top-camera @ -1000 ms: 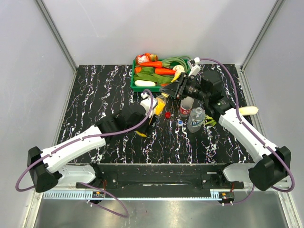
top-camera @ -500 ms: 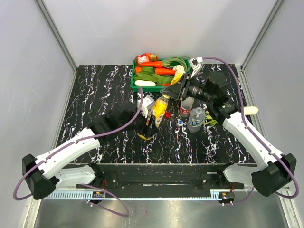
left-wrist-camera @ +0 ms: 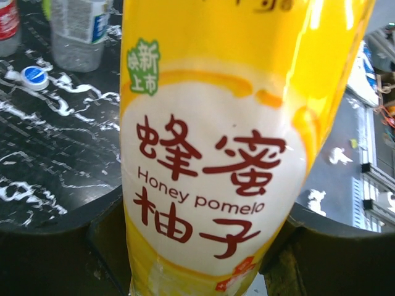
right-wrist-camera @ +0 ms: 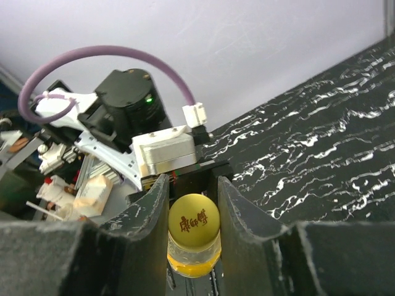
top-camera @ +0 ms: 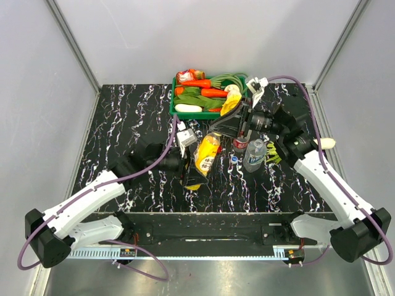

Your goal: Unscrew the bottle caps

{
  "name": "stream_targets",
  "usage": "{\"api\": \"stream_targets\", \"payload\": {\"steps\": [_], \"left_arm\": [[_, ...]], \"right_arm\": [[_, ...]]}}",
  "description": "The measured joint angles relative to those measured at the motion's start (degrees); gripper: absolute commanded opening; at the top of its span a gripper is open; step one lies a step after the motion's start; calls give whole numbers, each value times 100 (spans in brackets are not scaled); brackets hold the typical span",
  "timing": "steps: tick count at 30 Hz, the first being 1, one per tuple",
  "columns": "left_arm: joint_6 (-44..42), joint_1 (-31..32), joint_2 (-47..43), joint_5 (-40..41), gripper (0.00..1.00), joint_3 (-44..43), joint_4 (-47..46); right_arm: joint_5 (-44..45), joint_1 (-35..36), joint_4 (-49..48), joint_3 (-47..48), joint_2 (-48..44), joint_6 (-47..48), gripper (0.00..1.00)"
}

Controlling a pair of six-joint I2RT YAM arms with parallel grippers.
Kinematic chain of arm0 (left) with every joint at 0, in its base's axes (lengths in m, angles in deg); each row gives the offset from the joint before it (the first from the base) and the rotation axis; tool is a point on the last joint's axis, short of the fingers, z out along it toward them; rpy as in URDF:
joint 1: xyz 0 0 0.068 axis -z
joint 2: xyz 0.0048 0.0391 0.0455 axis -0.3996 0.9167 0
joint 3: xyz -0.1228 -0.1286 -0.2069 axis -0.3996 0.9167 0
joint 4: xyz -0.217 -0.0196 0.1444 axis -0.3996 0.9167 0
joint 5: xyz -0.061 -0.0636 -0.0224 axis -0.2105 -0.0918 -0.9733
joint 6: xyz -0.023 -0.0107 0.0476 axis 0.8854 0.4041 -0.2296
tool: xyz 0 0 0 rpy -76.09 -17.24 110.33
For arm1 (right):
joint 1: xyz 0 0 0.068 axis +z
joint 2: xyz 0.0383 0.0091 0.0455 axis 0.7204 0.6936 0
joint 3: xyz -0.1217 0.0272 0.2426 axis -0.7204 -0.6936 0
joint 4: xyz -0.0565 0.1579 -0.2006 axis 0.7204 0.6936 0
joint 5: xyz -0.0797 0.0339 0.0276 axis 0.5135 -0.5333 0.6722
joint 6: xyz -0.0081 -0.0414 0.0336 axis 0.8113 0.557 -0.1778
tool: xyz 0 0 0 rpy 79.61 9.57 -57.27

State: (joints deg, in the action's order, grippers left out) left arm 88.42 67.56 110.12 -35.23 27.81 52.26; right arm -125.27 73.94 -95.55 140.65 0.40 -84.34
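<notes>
My left gripper [top-camera: 190,168] is shut on the lower body of the orange-yellow juice bottle [top-camera: 207,154] and holds it tilted above the table. The bottle fills the left wrist view [left-wrist-camera: 216,154], between my left gripper's [left-wrist-camera: 197,259] fingers. My right gripper [right-wrist-camera: 193,209] is shut on the bottle's yellow cap [right-wrist-camera: 193,220], one finger on each side; in the top view my right gripper [top-camera: 223,127] is at the bottle's top end. The red-label bottle [top-camera: 240,143] and blue-label bottle [top-camera: 254,154] stand uncapped to the right. The blue cap [top-camera: 234,159] lies beside them. The red cap is partly hidden.
A green basket [top-camera: 174,106] of vegetables stands at the back of the table, just behind my right gripper. A white object [top-camera: 326,143] lies at the table's right edge. The blue cap [left-wrist-camera: 34,75] and blue-label bottle [left-wrist-camera: 77,31] show at upper left in the left wrist view.
My left arm has lifted the juice bottle and tilted it, shifting toward the near side. My right gripper has turned and moved up with the bottle's top end.
</notes>
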Motion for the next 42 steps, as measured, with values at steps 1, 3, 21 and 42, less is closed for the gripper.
{"api": "stream_targets", "payload": {"steps": [1,3,21,42], "left_arm": [[17,-11,-20,-142,37,13,-48],[50,-22,-37,-448,36,42,-170],[92,-59,-28,-782,36,85,-269],[-157,114,98,1261,36,11,651]], "right_arm": [[-76,0,-63,-20,-37,22,0],[-269,0,-304,-94,-138,46,0],[328,11,-780,-352,-520,151,100],[2691,15,1128,57,-520,260,100]]}}
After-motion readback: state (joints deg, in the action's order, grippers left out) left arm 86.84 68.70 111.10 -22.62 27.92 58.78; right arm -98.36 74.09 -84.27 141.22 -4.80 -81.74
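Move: Between the right fingertips already sits the yellow cap, on the bottle that the left hand keeps hold of. From the left hand the cap lies roughly 8 cm ahead, 5 cm right and 11 cm higher. On the table some 33 cm below the right hand, the blue cap lies about 9 cm ahead and 6 cm right, the red cap 13 cm straight ahead. The water bottle stands 5 cm ahead and 12 cm right of the right hand, its middle 23 cm below. Drawing back and slightly up together by 2 to 3 cm, the two hands keep bottle and cap gripped, then the right fingers open wide and let go of the cap. The right hand backs off rightwards and up, then swings forward and down, about 5 cm forward overall, turning some 30 degrees clockwise; the left hand, still holding the bottle, sinks about 5 cm while going forward. ##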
